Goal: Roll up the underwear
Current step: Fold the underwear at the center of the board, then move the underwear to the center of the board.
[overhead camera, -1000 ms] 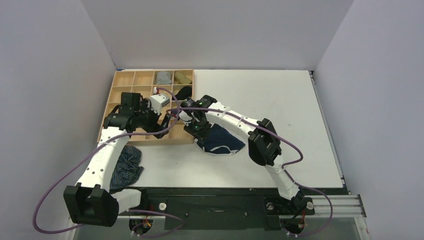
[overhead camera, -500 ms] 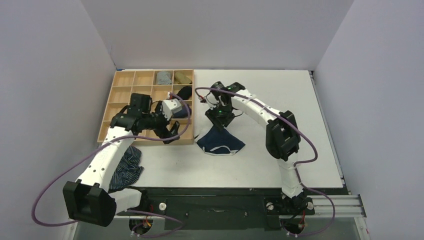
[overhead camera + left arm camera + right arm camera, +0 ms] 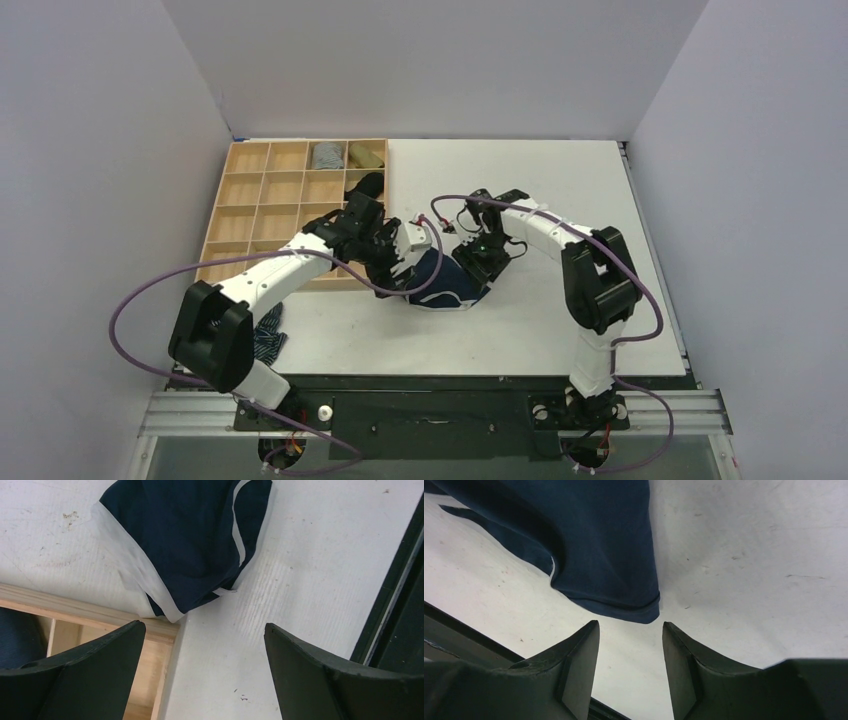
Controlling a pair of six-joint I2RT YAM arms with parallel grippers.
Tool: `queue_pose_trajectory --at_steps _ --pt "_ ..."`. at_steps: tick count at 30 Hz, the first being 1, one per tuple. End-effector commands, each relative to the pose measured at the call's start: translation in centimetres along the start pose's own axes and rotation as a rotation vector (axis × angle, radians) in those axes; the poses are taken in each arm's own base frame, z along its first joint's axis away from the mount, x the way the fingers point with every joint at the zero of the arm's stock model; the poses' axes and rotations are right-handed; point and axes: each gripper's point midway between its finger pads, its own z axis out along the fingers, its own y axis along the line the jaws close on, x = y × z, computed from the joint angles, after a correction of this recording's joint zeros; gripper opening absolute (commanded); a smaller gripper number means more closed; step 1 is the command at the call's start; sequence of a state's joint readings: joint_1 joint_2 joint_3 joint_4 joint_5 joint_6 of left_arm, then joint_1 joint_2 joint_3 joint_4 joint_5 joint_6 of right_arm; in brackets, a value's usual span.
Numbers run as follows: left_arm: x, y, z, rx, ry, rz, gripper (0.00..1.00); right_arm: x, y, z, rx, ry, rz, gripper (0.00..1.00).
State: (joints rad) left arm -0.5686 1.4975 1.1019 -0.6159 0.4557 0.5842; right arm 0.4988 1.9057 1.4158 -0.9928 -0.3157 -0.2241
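Observation:
The underwear, navy with white waistband and trim, lies crumpled on the white table just right of the wooden tray. My left gripper hovers at its left edge, open wide. In the left wrist view the white waistband corner of the underwear rests against the tray's rim, ahead of the empty left gripper. My right gripper sits at the garment's right side. In the right wrist view a navy hem of the underwear lies just beyond the right gripper, which is open with nothing between its fingers.
A black sock roll, a grey roll and an olive roll sit in tray cells. A striped garment lies near the front left, partly under the left arm. A dark rail runs along the table's near edge.
My left arm swung right from over the tray to the underwear's left edge. My right gripper opened, left the garment's upper left corner and moved round to its right side.

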Motion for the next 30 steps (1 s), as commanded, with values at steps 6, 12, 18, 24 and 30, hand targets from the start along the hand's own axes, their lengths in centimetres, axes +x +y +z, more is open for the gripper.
queue_pose_trajectory --at_steps 6,12,18,24,30 --pt "-3.4 2.6 0.0 -0.087 -0.095 0.038 0.88 -0.7 -2.2 1.7 0.110 -0.030 -0.036 0.44" --pt "-3.5 2.6 0.2 -0.081 -0.102 0.024 0.88 0.0 -4.2 2.2 0.232 0.000 -0.022 0.43" --pt "-3.4 2.9 0.1 -0.103 -0.099 0.030 0.91 1.5 -4.6 2.9 0.283 0.028 -0.037 0.43" --pt "-3.0 2.1 0.2 -0.096 -0.088 0.061 0.93 3.8 -6.8 1.9 0.406 0.080 -0.090 0.42" --pt "-1.8 0.1 2.1 -0.070 -0.030 0.157 0.93 6.4 -9.9 -0.8 0.454 0.136 -0.177 0.42"
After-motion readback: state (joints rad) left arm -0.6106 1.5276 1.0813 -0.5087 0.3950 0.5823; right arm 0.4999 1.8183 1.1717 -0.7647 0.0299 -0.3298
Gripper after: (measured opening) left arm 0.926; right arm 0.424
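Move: The underwear lies folded over on the table. Its middle is about 8 cm to my right hand's left, 1 cm ahead and 4 cm below; its right corner is nearly under those fingers, some 1 cm back. From my left hand the middle is about 11 cm to the right, 4 cm ahead and 10 cm below. The wooden tray's near right corner lies about 3 cm ahead of that hand and 2 cm right, with the navy roll some 16 cm ahead and 3 cm left. My right hand sinks about 4 cm onto the underwear's right corner, edging forward 2 cm. One finger presses down on the cloth, then I drag it to the right, about 4 cm in the last stretch, fingertips swinging forward and right some 20 degrees, the gap kept about half open. My left hand eases forward 2 cm above the other end, wide open, then dips a centimetre while starting back. ##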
